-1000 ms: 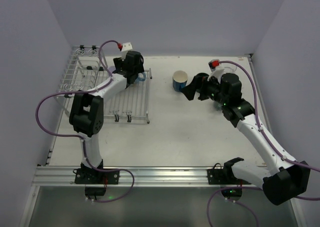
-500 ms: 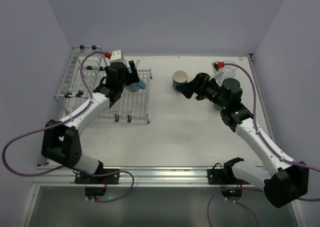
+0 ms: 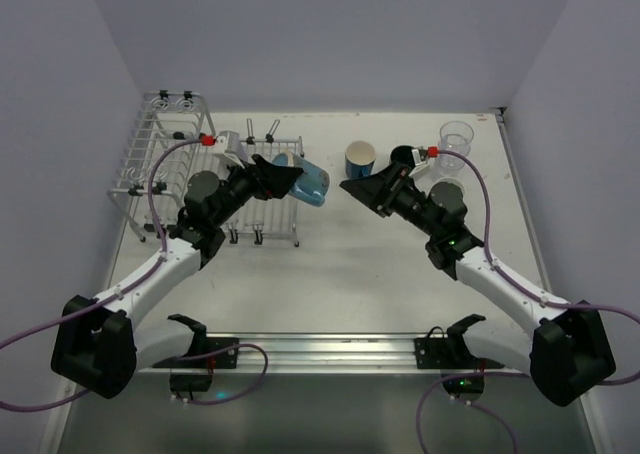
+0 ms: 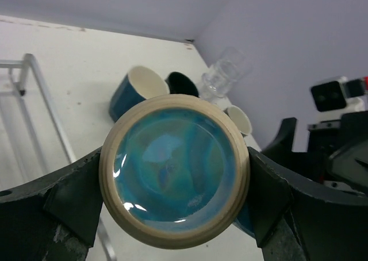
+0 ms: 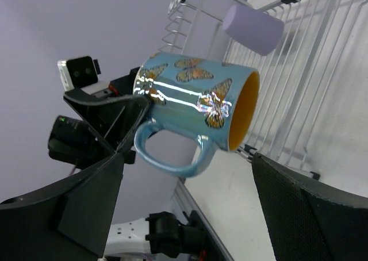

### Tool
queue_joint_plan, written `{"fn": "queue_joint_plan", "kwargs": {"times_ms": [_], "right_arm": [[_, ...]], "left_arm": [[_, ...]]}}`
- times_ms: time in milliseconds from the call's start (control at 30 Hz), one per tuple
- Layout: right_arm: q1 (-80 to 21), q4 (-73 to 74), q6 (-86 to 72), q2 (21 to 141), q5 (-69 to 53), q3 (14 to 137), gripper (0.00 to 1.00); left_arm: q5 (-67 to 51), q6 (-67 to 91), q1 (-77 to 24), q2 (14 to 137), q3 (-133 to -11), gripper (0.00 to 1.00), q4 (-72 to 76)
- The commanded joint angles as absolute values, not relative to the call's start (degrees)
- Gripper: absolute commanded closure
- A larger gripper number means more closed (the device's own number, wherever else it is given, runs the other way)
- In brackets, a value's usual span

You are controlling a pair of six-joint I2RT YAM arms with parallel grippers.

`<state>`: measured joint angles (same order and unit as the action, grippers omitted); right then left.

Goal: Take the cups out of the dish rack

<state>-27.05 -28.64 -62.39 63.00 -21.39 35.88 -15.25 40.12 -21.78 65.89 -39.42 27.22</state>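
My left gripper (image 3: 290, 179) is shut on a light blue butterfly mug (image 3: 312, 184) and holds it in the air just right of the dish rack (image 3: 165, 164). In the left wrist view the mug's glazed base (image 4: 174, 177) fills the space between the jaws. My right gripper (image 3: 358, 189) is open and empty, facing the mug from the right. In the right wrist view the mug (image 5: 195, 108) lies sideways, handle down, with an orange inside. A lavender cup (image 5: 253, 20) lies on the rack's flat grid (image 5: 299, 77).
On the table at the back stand a blue cup with a cream inside (image 3: 360, 159), a dark cup (image 3: 403, 156) and a clear glass (image 3: 455, 139). A small cup with a cream inside (image 4: 238, 120) shows by them. The rack fills the back left.
My left arm has drawn back from the rack and swung right with the mug in its jaws. My right arm has swung left toward the mug.
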Motion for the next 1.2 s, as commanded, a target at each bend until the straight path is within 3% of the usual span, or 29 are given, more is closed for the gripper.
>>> {"fn": "queue_joint_plan", "kwargs": {"times_ms": [0, 333, 467, 900, 933, 1000, 1033, 1067, 1133, 1167], "right_arm": [[-27.6, -40.07, -70.31, 65.03, -21.44, 34.72, 0.06], [-29.36, -45.08, -74.09, 66.62, -26.1, 36.47, 0.1], [-29.44, -51.22, -75.58, 66.8, -28.73, 37.53, 0.21], [-32.86, -77.68, -90.43, 74.79, -37.35, 42.18, 0.42], [-33.31, -78.3, -90.61, 74.88, -37.27, 42.27, 0.55], [-34.01, -78.84, -90.62, 74.18, -36.66, 42.02, 0.73], [-34.1, -79.01, -90.44, 73.57, -35.95, 41.49, 0.91], [-34.01, -78.93, -90.0, 72.78, -35.51, 40.96, 0.98], [-34.01, -76.65, -87.99, 70.32, -34.46, 39.56, 1.0], [-34.01, -75.6, -87.11, 69.53, -34.28, 39.2, 1.0]], "left_arm": [[-24.25, 47.63, -22.67, 62.05, -39.03, 1.0, 49.03], [-30.4, 52.47, -24.26, 62.75, -39.02, 1.0, 57.04], [-32.43, 54.75, -24.87, 63.63, -40.16, 1.0, 59.59], [-35.07, 54.84, -29.62, 63.81, -42.28, 1.0, 61.26], [-34.98, 54.67, -29.71, 63.63, -42.19, 1.0, 61.17], [-35.15, 54.23, -29.79, 62.93, -42.01, 0.92, 60.74], [-35.07, 53.53, -29.79, 62.23, -42.1, 0.84, 58.04], [-34.63, 51.0, -29.79, 61.53, -42.27, 0.62, 55.66], [-33.05, 47.39, -29.79, 58.2, -42.63, 0.4, 50.57], [-31.92, 43.28, -29.79, 56.97, -43.24, 0.19, 44.1]]}}
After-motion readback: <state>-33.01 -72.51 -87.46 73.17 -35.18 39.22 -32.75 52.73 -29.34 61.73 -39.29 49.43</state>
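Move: The light blue butterfly mug is in my left hand, held at its foot end, its middle about 3 cm ahead and 3 cm right of that hand. From my empty right hand the mug is roughly 3 cm ahead and 11 cm left, about level with it, mouth facing that hand. The standing dark blue cup is some 19 cm ahead and 6 cm right of my right hand, 22 cm lower. The purple cup still on the rack is about 18 cm ahead and 15 cm left of my left hand, 17 cm below. I bring the mug across for a handover. My left hand keeps its grip and draws it back and up about 10 cm each, some 6 cm right, turning clockwise about 25 degrees and tipping upward. My right hand rises about 12 cm, pulls back and comes left to meet it, turning counter-clockwise and rolling, then closes its fingers on the rim, one finger inside the mouth. ##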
